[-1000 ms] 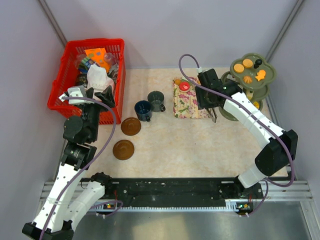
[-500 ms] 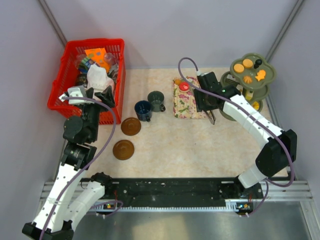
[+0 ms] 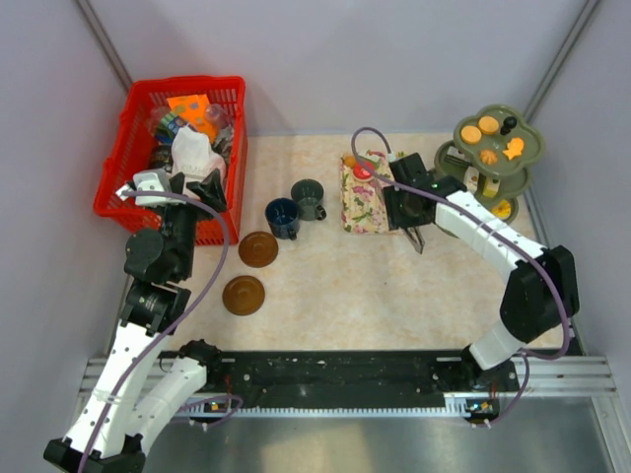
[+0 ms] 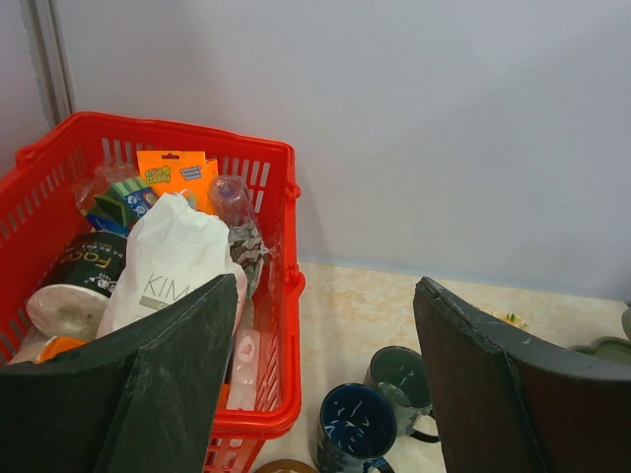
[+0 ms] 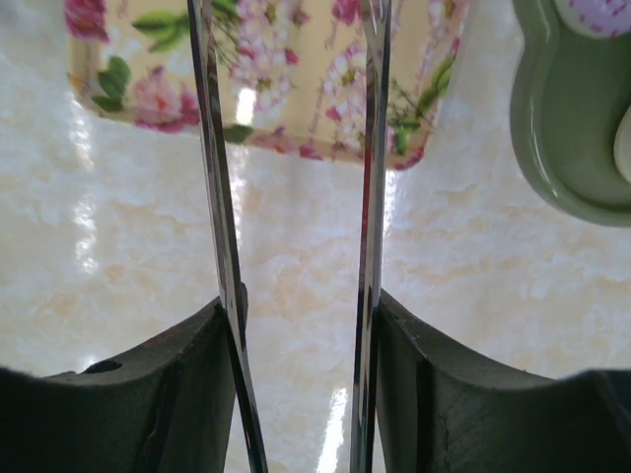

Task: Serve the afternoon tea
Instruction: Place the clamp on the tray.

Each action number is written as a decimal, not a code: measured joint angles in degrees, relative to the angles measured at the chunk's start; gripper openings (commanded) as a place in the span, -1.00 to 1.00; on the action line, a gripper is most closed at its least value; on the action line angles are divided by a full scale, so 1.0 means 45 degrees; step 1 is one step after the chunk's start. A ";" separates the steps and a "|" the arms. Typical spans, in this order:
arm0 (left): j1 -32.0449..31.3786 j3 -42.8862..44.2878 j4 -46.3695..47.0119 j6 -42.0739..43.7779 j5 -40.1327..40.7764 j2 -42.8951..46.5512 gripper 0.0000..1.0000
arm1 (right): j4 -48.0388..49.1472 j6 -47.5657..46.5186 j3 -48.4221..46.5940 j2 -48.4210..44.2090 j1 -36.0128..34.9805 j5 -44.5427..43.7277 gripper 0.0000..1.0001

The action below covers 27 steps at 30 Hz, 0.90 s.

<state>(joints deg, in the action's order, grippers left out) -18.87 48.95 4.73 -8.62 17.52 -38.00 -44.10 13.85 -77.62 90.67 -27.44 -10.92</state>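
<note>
On the right wrist, my gripper (image 5: pixel 301 394) is shut on thin metal tongs (image 5: pixel 370 197), whose two arms stand apart with nothing between them. The tongs (image 3: pixel 420 239) hang over the near right corner of a floral tray (image 3: pixel 363 205) holding a red pastry (image 3: pixel 364 170). The olive-green stand (image 3: pixel 498 141) carries several orange pastries at the far right. A navy mug (image 3: pixel 283 218) and a dark-green mug (image 3: pixel 309 198) stand mid-table, two brown saucers (image 3: pixel 258 248) (image 3: pixel 243 295) nearer. My left gripper (image 3: pixel 202 187) hovers open and empty beside the basket.
The red basket (image 3: pixel 138 108) of mixed clutter fills the far left; its rim (image 4: pixel 286 296) lies between my left fingers' view and the mugs (image 4: pixel 360 426). The stand's base (image 5: pixel 572 128) is close to the right of the tongs. Walls close in on both sides.
The right arm has lowered the tongs by the floral tray's near edge. The left arm has stayed still.
</note>
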 measured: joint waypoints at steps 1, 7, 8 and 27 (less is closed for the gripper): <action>0.0000 0.0000 0.0000 0.0000 0.0000 0.0000 0.55 | 0.0044 0.0049 0.0287 -0.0039 0.0000 -0.0039 0.00; 0.0000 0.0000 0.0000 0.0000 -0.0005 -0.0005 0.55 | 0.0306 0.0423 0.2195 -0.0636 -0.0005 -0.0500 0.00; 0.0000 0.0000 0.0000 0.0000 0.0000 -0.0005 0.55 | 0.0355 0.0495 0.2370 -0.0753 0.0000 -0.0534 0.00; 0.0000 0.0000 0.0000 0.0000 -0.0010 -0.0010 0.55 | 0.2992 0.1622 0.5440 -0.1880 0.0000 -0.0923 0.01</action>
<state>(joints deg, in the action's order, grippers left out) -18.87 48.95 4.73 -8.62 17.47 -38.04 -30.63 21.15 -53.15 82.21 -27.44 -15.07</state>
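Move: The right hand holds the clamp, its bend towards the robot. The middle of the floral tray lies about 8 cm ahead of that hand, 3 cm left and 14 cm below. The red ring is on it, some 13 cm ahead and 6 cm left; the green mug stands 6 cm ahead and 18 cm left, the tiered stand 7 cm ahead and 17 cm right. From the left hand, the tray is roughly 13 cm ahead, 28 cm right and 39 cm below. Keeping its grip on the clamp's two legs, the right hand sinks about 7 cm while drawing back some 5 cm and a little to the right, bringing the clamp lower over the bare table just in front of the floral tray's near edge. The backward part comes mostly first and then it is nearly all downward; the wrist turns slightly clockwise and the finger gap stays as it was. ##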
